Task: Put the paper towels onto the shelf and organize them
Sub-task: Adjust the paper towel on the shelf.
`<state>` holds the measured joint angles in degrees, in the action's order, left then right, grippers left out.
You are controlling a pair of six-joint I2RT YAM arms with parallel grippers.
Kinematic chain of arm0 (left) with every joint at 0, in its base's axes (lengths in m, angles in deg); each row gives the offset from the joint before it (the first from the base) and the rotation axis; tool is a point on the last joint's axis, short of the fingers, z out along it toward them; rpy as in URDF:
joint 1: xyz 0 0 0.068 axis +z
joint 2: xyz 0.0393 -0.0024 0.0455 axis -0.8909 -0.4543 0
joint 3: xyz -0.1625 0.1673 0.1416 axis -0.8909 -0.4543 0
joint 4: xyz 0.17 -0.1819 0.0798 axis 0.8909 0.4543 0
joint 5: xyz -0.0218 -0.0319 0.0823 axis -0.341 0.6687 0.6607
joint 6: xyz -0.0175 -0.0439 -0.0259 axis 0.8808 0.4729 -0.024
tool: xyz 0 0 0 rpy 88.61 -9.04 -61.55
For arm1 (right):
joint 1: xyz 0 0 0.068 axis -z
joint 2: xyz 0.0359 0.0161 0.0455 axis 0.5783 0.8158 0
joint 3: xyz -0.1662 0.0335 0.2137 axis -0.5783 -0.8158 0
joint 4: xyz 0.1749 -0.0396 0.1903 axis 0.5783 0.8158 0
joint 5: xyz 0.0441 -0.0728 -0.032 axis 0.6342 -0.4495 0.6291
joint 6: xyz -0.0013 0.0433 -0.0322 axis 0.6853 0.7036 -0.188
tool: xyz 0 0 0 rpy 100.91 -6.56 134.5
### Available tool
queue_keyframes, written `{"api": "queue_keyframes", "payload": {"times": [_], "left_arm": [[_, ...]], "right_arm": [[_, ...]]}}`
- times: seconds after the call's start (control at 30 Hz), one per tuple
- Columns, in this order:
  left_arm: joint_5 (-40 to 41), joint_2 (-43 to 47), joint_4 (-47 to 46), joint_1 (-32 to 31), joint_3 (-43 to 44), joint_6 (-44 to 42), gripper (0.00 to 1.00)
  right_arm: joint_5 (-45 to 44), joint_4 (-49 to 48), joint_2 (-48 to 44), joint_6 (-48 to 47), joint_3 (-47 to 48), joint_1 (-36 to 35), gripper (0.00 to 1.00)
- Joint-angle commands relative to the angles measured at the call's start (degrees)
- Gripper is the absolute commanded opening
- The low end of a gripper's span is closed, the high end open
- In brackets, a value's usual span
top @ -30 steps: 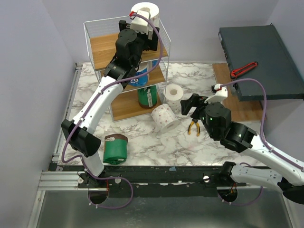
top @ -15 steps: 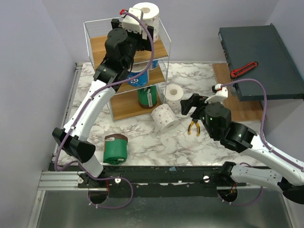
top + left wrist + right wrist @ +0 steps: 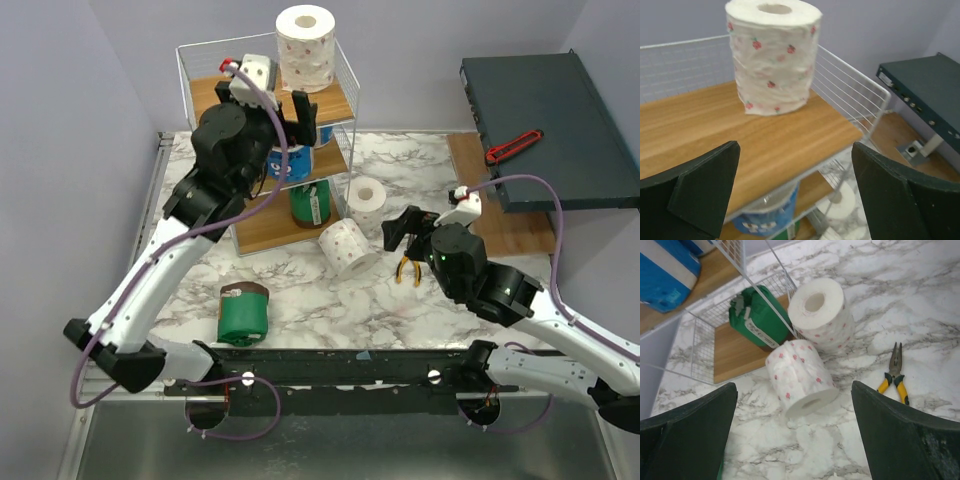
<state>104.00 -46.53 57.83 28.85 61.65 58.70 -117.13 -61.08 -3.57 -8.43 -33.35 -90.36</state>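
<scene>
One speckled white paper towel roll (image 3: 305, 45) (image 3: 772, 55) stands upright on the top board of the shelf (image 3: 215, 95) (image 3: 715, 130). My left gripper (image 3: 290, 115) (image 3: 795, 190) hangs open and empty just in front of that board, apart from the roll. A blue roll (image 3: 295, 160) lies on the middle tier and a green one (image 3: 310, 203) on the bottom tier. On the table, a speckled roll (image 3: 347, 248) (image 3: 800, 377) lies on its side beside an upright one (image 3: 366, 195) (image 3: 820, 315). My right gripper (image 3: 408, 232) (image 3: 795, 435) hovers open to the right of the lying roll.
Another green-wrapped roll (image 3: 243, 310) lies near the table's front left. Yellow-handled pliers (image 3: 407, 268) (image 3: 895, 375) lie right of the lying roll. A dark flat box (image 3: 550, 120) with a red tool (image 3: 513, 146) sits raised at the back right.
My left arm has drawn back and slightly up from the roll on the top board, which stays standing there. My right gripper has opened wider to the right of the lying roll.
</scene>
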Motion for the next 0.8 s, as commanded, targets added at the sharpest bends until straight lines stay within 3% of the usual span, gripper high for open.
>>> {"api": "queue_keyframes", "payload": {"times": [0.0,0.2,0.37,0.57,0.77], "left_arm": [[7.2,11.2,2.8,-7.5,-8.3,2.5,0.99],[15.0,22.6,10.8,-17.2,-20.0,6.4,0.99],[16.6,29.7,16.1,-22.7,-30.2,12.0,0.99],[7.0,37.0,16.2,-23.4,-46.3,20.4,0.99],[4.7,47.2,9.7,-23.4,-60.0,25.7,0.99]], "right_arm": [[-0.5,4.1,-1.2,5.2,-5.8,-0.1,0.99],[3.0,2.7,1.2,11.3,-10.6,-0.1,0.98],[8.6,-5.9,0.5,15.8,-15.9,-0.1,0.98],[8.0,-17.0,-4.1,23.7,-25.5,-0.1,0.95],[13.1,-27.9,-3.8,27.9,-30.2,0.4,0.95]]}}
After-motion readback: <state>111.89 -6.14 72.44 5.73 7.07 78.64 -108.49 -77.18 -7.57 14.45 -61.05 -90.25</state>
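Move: The lying paper towel is some 13 cm to my right hand's left, 5 cm ahead and 25 cm below. From that hand the standing paper towel is about 15 cm ahead and 9 cm left, while the pliers are 2 cm ahead, level sideways, both near table height. From my left hand the lying paper towel is about 8 cm back, 14 cm right and 45 cm below; the top-shelf paper towel is 15 cm ahead, 7 cm right, at hand height. I bring my empty left hand away from the top-shelf paper towel, about 19 cm back first, then steeply down some 26 cm in front of the shelf, tipping it nearly 30 degrees downward. Meanwhile my right hand sinks about 14 cm towards the lying paper towel, tipping down and then rolling its left side up. Both grippers stay open, touching nothing. ##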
